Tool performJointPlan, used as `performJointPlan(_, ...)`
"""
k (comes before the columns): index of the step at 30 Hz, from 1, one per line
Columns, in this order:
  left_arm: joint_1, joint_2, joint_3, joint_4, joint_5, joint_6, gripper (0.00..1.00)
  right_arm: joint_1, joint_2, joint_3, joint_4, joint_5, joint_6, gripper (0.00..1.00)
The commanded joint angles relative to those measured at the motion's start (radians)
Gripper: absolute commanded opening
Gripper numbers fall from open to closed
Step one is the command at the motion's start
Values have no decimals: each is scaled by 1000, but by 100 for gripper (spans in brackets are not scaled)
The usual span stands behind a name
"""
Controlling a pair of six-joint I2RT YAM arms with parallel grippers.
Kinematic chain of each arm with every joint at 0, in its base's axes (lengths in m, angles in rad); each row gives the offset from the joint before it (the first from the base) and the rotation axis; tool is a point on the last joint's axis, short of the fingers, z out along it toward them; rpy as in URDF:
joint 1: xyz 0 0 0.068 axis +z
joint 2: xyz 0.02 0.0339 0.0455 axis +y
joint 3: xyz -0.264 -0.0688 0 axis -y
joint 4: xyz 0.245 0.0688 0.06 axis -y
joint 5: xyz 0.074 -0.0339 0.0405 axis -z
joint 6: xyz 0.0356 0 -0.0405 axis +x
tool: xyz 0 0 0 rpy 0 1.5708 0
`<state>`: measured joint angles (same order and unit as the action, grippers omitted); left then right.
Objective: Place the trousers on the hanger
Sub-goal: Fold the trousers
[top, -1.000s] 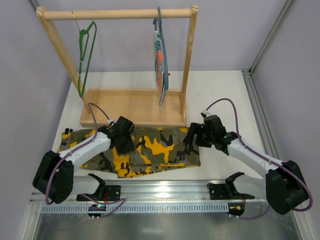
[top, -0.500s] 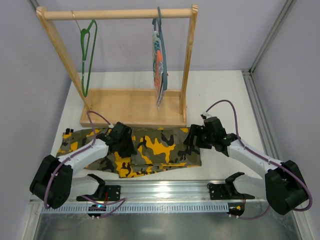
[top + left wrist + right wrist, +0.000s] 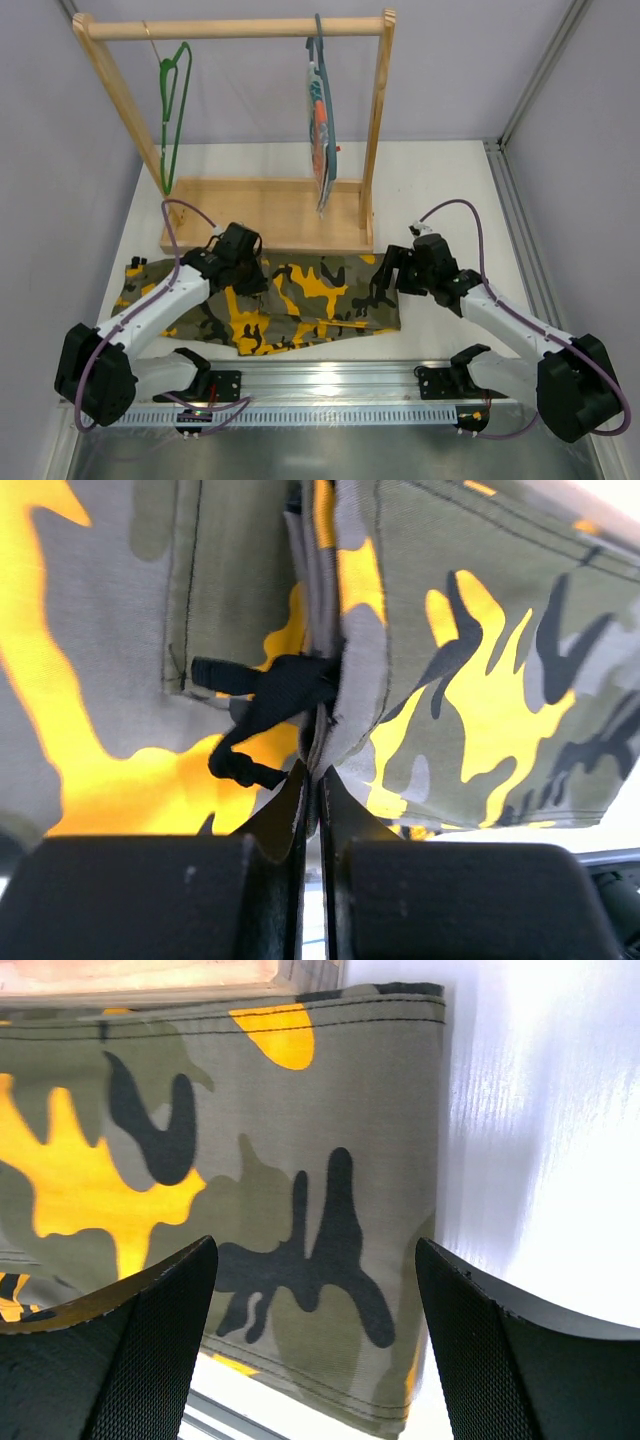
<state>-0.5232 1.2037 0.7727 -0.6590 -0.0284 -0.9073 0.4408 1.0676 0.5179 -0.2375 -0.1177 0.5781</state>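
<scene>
The camouflage trousers (image 3: pixel 320 300) lie flat on the table in front of the wooden rack. My left gripper (image 3: pixel 243 283) is shut on a pinched fold of the trousers (image 3: pixel 400 640) near their left-middle, beside a black drawstring (image 3: pixel 265 705). Over the trousers' right end hovers my right gripper (image 3: pixel 385 285), open, with camouflage fabric (image 3: pixel 300 1190) showing between its fingers (image 3: pixel 150 1350) and nothing held. The green hanger (image 3: pixel 172 110) hangs by its hook at the left of the rack's rail, apart from both grippers.
A wooden rack (image 3: pixel 265 215) with a flat base stands just behind the trousers. A grey-blue hanger with a striped cloth (image 3: pixel 320 120) hangs at its right. A metal rail (image 3: pixel 320 385) runs along the near table edge. Pale lilac walls close in both sides.
My left gripper has shifted up and back a little and closed on a fold of the trousers. The right gripper has barely moved and stayed open.
</scene>
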Motion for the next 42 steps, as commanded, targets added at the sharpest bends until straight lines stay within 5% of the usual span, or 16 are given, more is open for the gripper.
performJointPlan(1,0,-72,82,-131,-88,34,0,-7,3,36,0,21,-11,82)
performJointPlan(6,5,-79,102,-269,-276,47,0,-10,17,18,35,15,14,82)
performJointPlan(16,153,-58,132,-384,-402,22,0,-11,118,37,112,-109,-6,82)
performJointPlan(24,276,-93,122,-406,-420,-19,1,-10,230,4,282,-287,3,82)
performJointPlan(33,296,-50,83,-369,-370,-21,0,-2,331,-13,426,-364,42,75)
performJointPlan(37,296,-27,68,-324,-338,-10,1,30,350,-16,460,-369,65,62)
performJointPlan(38,296,-21,62,-311,-323,-2,1,30,350,-13,452,-364,66,43)
performJointPlan(41,295,-18,33,-231,-208,44,1,27,289,-10,362,-274,57,11)
performJointPlan(42,295,-21,10,-208,-174,51,1,26,260,-6,325,-243,49,8)
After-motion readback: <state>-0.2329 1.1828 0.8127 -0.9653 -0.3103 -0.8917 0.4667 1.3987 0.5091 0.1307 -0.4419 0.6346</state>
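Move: The left hand already pinches the left edge of the trousers' upper folded layer, about 5 cm above the table; the trousers' far left end lies some 36 cm to its left and 2 cm ahead. The middle of the rack base is about 22 cm straight ahead of the left hand. For the open right hand, the trousers' right end lies about 5 cm to its right, 2 cm back and 4 cm below, with the rack base's near right corner about 9 cm ahead and 2 cm to the left. Keep the left grip shut on the trousers' layer edge, lift it a little, then draw it left about 14 cm towards the far left end, turning counter-clockwise some 20 degrees, and lower it with a slight return right. Meanwhile bring the open right gripper down and about 7 cm left with the sliding cloth, then close it to pinch the trousers' right end. ##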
